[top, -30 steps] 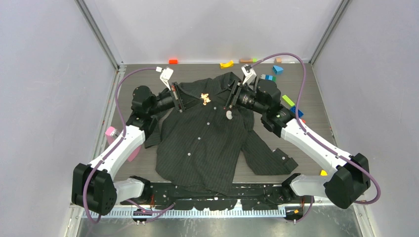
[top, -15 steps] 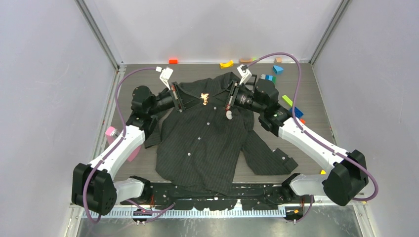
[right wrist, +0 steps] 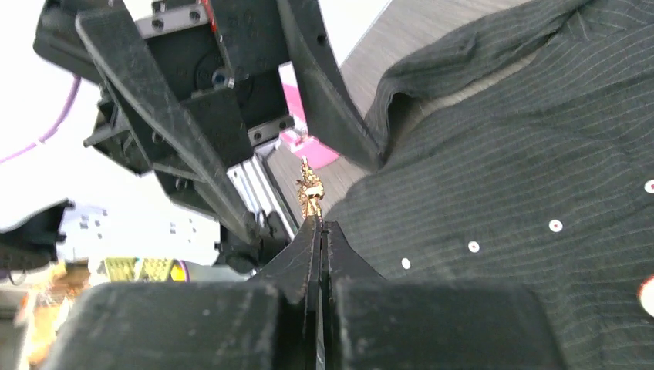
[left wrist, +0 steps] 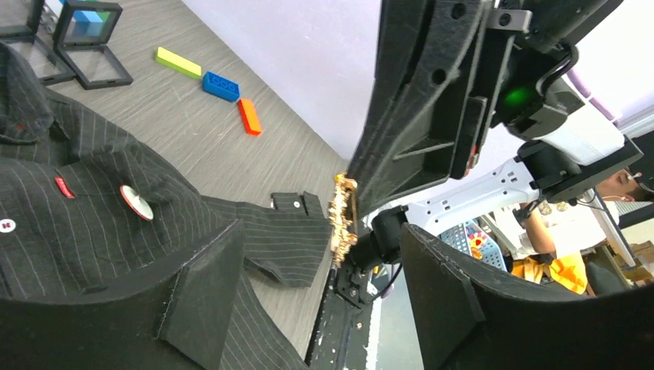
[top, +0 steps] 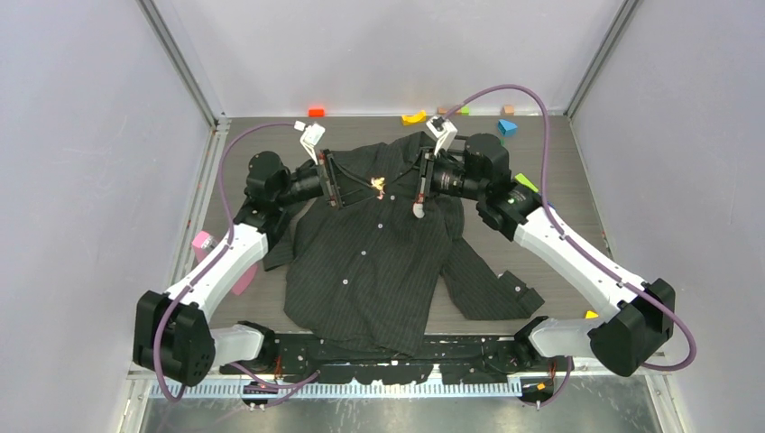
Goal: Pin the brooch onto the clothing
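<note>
The clothing, a dark pinstriped shirt (top: 370,271), lies spread on the table, collar to the far side. The small gold brooch (top: 379,187) hangs above its chest between the two grippers. My right gripper (right wrist: 319,223) is shut on the brooch (right wrist: 310,189), which sticks out past its fingertips. My left gripper (left wrist: 324,293) stands open, its fingers (left wrist: 204,285) wide on either side of the brooch (left wrist: 340,220) without touching it. A white round disc (top: 418,210) rests on the shirt (left wrist: 69,231) near a tiny red tag (left wrist: 64,186).
Coloured blocks lie along the back edge: an orange one (top: 316,112), a yellow one (top: 413,117) and a blue one (top: 507,126). A green block (top: 526,183) sits behind the right arm. A pink object (top: 200,242) lies by the left arm.
My left gripper has opened and let go of the brooch. My right gripper has shut on it. Both wrists have shifted slightly.
</note>
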Robot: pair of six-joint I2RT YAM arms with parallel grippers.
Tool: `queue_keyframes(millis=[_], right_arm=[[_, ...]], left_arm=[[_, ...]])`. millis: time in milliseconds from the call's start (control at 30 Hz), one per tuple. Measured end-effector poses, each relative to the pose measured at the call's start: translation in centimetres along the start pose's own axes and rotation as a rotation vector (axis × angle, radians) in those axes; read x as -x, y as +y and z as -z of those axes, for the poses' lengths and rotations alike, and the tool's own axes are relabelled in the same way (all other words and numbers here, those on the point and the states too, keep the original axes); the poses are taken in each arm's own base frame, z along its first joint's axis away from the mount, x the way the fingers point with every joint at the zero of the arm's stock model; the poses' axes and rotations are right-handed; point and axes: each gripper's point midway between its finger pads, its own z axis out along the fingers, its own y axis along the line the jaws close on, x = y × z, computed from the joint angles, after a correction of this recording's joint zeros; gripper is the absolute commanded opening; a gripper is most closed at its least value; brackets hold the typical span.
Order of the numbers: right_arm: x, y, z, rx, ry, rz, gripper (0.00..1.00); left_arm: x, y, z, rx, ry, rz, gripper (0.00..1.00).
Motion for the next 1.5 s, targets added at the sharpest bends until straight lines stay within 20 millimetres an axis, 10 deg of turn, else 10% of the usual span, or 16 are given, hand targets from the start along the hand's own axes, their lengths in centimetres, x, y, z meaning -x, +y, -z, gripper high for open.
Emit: queue_keyframes(millis=[233,600,767,1233,1500], right_arm=[[-1.6,1.6,2.0,0.048,0.168,0.091,0.01],[-3.0,3.6,4.2,0.120,0.302,0.146,0.01],[-2.9,3.8,4.5,0.120,0.318,0.169,0.01],[-3.6,3.3,4.8,0.104,0.357,0.176,0.00],[-3.8,3.1,5.0,0.098,0.371,0.181,0.09]], left_arm=[[0.1,-0.6,0.1,-0.007,0.040,-0.048,0.54],[-1.8,-4.5,0.0,-0.175,0.176,-0.115,0.56],[-2.7,-5.6,-0.2,-0.206,0.235,-0.143,0.37],[-4.4,-5.5,-0.3,-0.213,0.295,-0.123,0.29],[-5.2,-5.6,-0.6,-0.227,0.319,-0.106,0.00]])
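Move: The gold brooch, already in the right gripper's shut tips, sits about 2 cm to the right and 1 cm ahead of the left hand point, between its spread fingers; from the right hand it lies some 2 cm left and 1 cm ahead. The shirt's middle lies nearly straight below the left hand, about 30 cm down and 2 cm forward. The white disc on the shirt is roughly 14 cm forward and 12 cm right of that hand, equally far down. Keep the brooch clamped in the right tips and draw both hands back together about 7 cm and slightly right, turning them some 20 degrees, left clockwise, right counter-clockwise, with fingertips dipping. Narrow the left fingers on the way, then shut them fully to pinch the brooch opposite the right grip. ##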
